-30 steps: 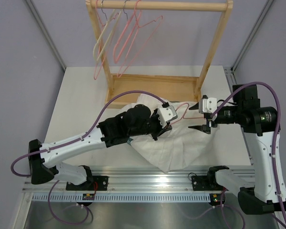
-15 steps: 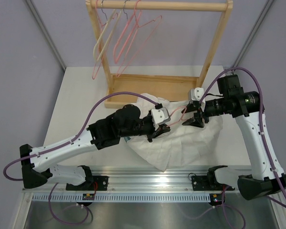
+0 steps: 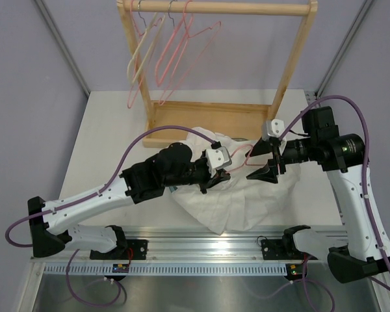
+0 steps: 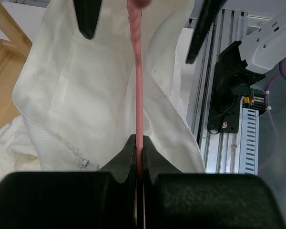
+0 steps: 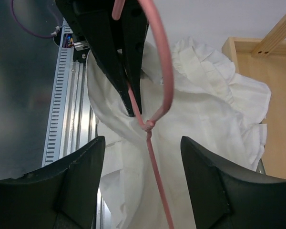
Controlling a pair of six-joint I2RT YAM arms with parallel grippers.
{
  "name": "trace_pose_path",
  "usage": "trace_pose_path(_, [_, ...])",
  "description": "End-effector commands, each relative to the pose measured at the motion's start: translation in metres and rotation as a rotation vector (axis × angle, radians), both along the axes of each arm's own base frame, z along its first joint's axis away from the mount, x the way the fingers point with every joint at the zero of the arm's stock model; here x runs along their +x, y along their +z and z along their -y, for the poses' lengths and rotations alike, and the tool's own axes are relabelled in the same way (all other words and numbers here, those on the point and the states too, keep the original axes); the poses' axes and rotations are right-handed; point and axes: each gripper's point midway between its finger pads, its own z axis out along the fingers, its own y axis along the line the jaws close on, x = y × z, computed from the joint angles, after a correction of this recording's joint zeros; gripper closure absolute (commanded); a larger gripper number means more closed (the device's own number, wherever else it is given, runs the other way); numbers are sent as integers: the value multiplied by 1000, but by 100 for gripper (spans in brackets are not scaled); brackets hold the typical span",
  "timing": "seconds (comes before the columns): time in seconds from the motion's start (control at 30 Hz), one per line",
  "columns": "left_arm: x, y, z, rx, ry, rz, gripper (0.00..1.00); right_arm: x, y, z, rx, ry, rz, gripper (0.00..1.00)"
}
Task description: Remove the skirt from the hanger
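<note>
The skirt (image 3: 247,195) shows as a white, crumpled garment lying on the table between the two arms. A pink wire hanger (image 3: 245,155) rises out of it. My left gripper (image 3: 222,175) is shut on the hanger's thin pink wire (image 4: 138,71), with the skirt's cloth (image 4: 86,95) spread beyond the fingertips. My right gripper (image 3: 259,162) stands open facing the left one. Its two fingers straddle the hanger's lower wire (image 5: 155,167) below the twisted neck without touching it. In the right wrist view the skirt (image 5: 214,124) lies bunched behind the hanger.
A wooden clothes rack (image 3: 214,117) stands at the back of the table, with several pink and cream hangers (image 3: 175,52) on its top bar. A metal rail (image 3: 201,250) with the arm bases runs along the near edge.
The right gripper came in from the right to the hanger and is still wide open around the wire. The left arm shifted slightly left, still holding the hanger.
</note>
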Motion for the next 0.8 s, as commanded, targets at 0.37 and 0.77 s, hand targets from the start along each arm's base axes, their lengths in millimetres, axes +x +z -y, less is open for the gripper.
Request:
trace_pose_path(0.37, [-10, 55, 4, -178, -70, 40, 100, 7, -4, -11, -23, -62, -13, 40])
trace_pose_path(0.77, [-10, 61, -2, -188, -70, 50, 100, 17, -4, -16, -20, -79, -53, 53])
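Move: The pink hanger's neck, where its hook is twisted on, sits between the right hand's open fingertips, only about 2 cm to its left and practically level. From the left hand, shut on the hanger's arm, the neck is some 5 cm to the right and 2 cm forward. The white skirt lies heaped roughly 16 cm beneath the right hand, its middle 2 cm left; the rack's wooden tray is about 20 cm ahead, 9 cm left and 18 cm lower. The hanger, still pinched by its arm in the nearly still left hand, is closed in on at the neck by the right hand. That hand dips some 3 cm, easing back about 1 cm, then rises to its old height while shifting just over 1 cm forward and left; its fingers close about a third of the way, bringing the base-side finger up against the neck without shutting. ##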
